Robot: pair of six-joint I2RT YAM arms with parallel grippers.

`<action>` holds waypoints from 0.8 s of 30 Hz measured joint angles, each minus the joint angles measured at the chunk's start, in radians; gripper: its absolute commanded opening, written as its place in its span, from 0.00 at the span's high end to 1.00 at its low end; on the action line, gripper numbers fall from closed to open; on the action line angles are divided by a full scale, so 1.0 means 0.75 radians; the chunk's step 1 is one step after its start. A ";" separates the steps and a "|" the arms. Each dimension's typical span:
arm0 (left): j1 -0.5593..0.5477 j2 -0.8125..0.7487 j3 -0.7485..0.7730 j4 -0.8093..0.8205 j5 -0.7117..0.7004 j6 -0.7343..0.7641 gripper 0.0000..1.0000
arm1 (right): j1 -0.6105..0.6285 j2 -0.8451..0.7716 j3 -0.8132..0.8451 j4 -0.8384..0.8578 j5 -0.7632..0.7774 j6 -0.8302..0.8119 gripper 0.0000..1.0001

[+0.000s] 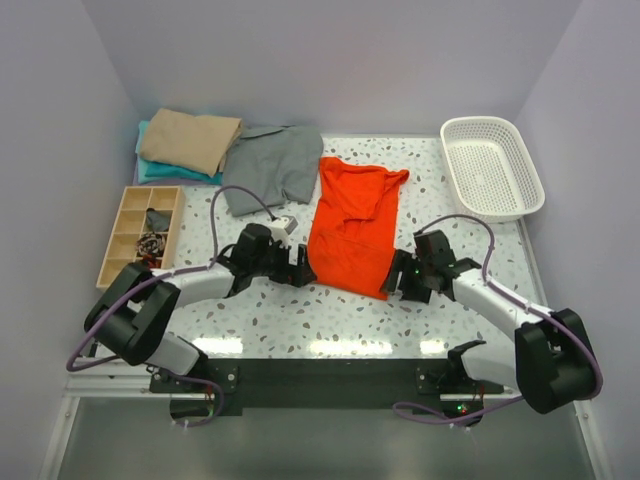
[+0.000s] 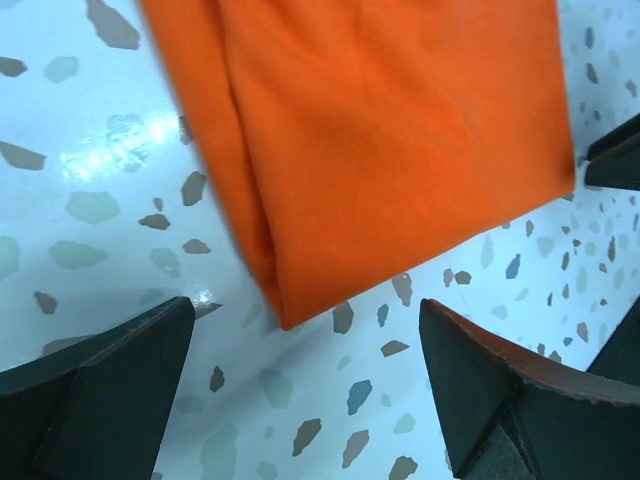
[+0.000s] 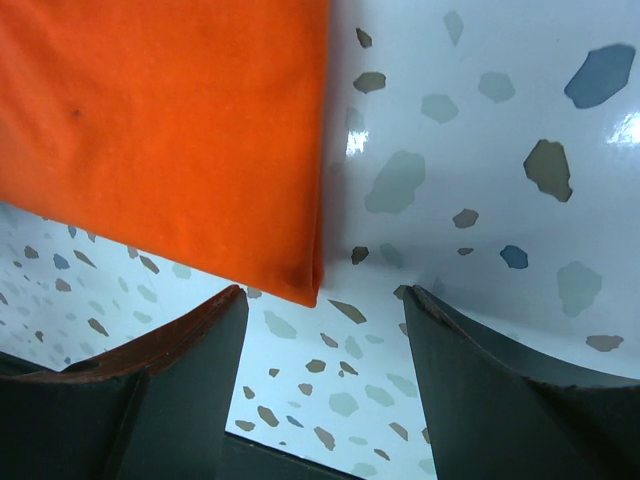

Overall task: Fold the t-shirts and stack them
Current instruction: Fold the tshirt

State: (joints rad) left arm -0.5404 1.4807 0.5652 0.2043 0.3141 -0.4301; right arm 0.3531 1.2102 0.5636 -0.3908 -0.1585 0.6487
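Observation:
An orange-red t-shirt (image 1: 352, 226) lies on the table's middle, folded lengthwise into a long strip with its collar at the far end. A grey t-shirt (image 1: 268, 165) lies loosely folded behind it to the left. Folded tan (image 1: 190, 139) and teal (image 1: 150, 170) t-shirts are stacked at the back left. My left gripper (image 1: 303, 268) is open at the orange shirt's near-left corner (image 2: 290, 300), with bare table between its fingers. At the near-right corner (image 3: 305, 285) my right gripper (image 1: 398, 280) is open too, the cloth just beyond its fingertips.
A white mesh basket (image 1: 492, 165) stands at the back right. A wooden compartment tray (image 1: 141, 233) with small items sits on the left. White walls close in the back and sides.

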 measured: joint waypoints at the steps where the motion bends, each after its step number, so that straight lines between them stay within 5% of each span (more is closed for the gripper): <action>1: 0.000 -0.001 -0.013 0.026 0.025 -0.008 0.00 | 0.000 -0.004 -0.015 0.011 -0.010 0.012 0.32; 14: 0.000 0.106 -0.055 0.258 0.244 -0.091 0.26 | -0.001 0.121 -0.081 0.355 -0.164 0.151 0.37; 17: 0.002 0.127 -0.063 0.289 0.257 -0.110 0.40 | -0.001 0.165 -0.088 0.445 -0.204 0.180 0.42; 21: 0.004 0.169 -0.074 0.332 0.268 -0.134 0.83 | -0.002 0.204 -0.107 0.527 -0.233 0.200 0.70; 24: 0.005 0.232 -0.077 0.367 0.284 -0.153 0.99 | -0.004 0.237 -0.122 0.564 -0.237 0.211 0.81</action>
State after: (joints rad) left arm -0.5369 1.6550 0.5076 0.4793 0.5270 -0.5446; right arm 0.3500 1.3880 0.4721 0.0319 -0.3363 0.8070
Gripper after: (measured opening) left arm 0.174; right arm 0.302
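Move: The left hand hovers by the red t-shirt's near left corner, about 2 cm nearer the base, 3 cm to its right and 3 cm below; the grey t-shirt lies some 27 cm ahead and 6 cm left. The right hand has the near right corner about 1 cm ahead, 4 cm left and 2 cm below, with the white basket roughly 29 cm ahead and 21 cm right. The left hand eases about 3 cm right and 2 cm back around the red t-shirt's near left corner, then sinks some 2 cm as its wide-open fingers close nearly shut and pinch the cloth. The right hand slides some 4.5 cm left and 2.5 cm forward onto the near right corner, tilting its fingertips inward about 15 degrees, then dips a centimetre or so while the fingers narrow from partly open and begin to squeeze the cloth together. ##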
